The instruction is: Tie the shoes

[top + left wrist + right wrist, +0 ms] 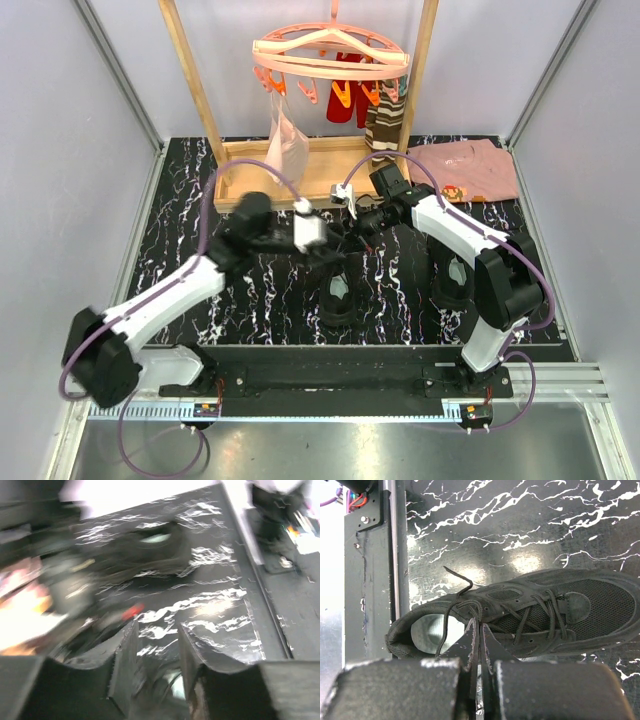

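Observation:
Two black lace-up shoes stand on the marbled mat, one in the middle [340, 295] and one to the right [452, 283]. Both grippers hover close together over the middle shoe's laces. My right gripper [480, 622] is shut, its tips at the top eyelets of this shoe [530, 615], and a thin black lace [466, 603] loops into them. A loose lace end hangs across the pale insole [427, 632]. The left wrist view is blurred. It shows my left gripper [157, 635] with its jaws apart and nothing between them, above the insole. The other shoe [150, 550] lies beyond.
A wooden rack [300, 172] stands at the back, carrying a pink clip hanger [330, 55], a striped sock [385, 118] and a clear bag [287, 140]. A pink folded shirt [462, 170] lies back right. The arms' mounting rail [340, 375] runs along the near edge.

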`<state>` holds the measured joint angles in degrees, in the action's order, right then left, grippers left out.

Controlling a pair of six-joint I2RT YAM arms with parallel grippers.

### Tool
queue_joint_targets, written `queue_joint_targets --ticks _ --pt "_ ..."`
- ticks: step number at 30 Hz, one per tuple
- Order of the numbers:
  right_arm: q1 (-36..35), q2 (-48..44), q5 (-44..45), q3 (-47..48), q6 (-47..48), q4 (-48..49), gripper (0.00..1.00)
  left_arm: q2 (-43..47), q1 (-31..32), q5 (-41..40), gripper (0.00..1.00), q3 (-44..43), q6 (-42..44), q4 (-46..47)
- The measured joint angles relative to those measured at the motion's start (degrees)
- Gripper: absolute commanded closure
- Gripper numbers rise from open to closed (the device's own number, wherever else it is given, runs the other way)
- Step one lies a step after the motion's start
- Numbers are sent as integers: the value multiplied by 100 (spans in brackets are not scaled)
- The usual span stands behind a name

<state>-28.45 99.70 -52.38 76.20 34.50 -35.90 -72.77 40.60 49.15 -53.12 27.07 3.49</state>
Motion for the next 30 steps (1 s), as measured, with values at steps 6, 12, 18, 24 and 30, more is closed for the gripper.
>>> queue_joint_targets --ticks 6,12,18,24,30 --pt "0 -35 -133 0 -4 0 100 728 -1073 -442 62 603 -1327 144" --pt "2 -76 -229 2 -7 0 100 184 -1220 -498 59 774 -2087 116" --pt "0 -127 -284 7 -9 0 100 -201 -1220 -455 60 774 -2503 358" --pt "-4 -181 -321 9 -9 2 100 -507 -1220 -339 60 774 -2614 437" --pt "-4 -195 -323 9 -7 0 100 -597 -1220 -149 60 774 -2704 457"
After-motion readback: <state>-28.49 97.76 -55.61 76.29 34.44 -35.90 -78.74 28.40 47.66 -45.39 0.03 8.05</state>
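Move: The lace kept at the right fingertips lies about 5 cm ahead of the left hand, level with it sideways and some 11 cm below. The lace's loose tail is about 2 cm ahead of the left hand, 4 cm left, 14 cm down. The shoe's middle is roughly 8 cm ahead, 3 cm left and 17 cm below; the other shoe is 9 cm ahead, 30 cm right, equally low. At the right hand the lace sits right at its tips. The right fingers stay shut on the lace and ease it up about 2 cm. From above them the left hand, empty and part-open, sweeps quickly forward and left, then sinks about 8 cm in all towards the lace at the right fingertips, rolling some 35 degrees and swinging about 20 degrees counter-clockwise; it stops short, with no touch to be seen. ##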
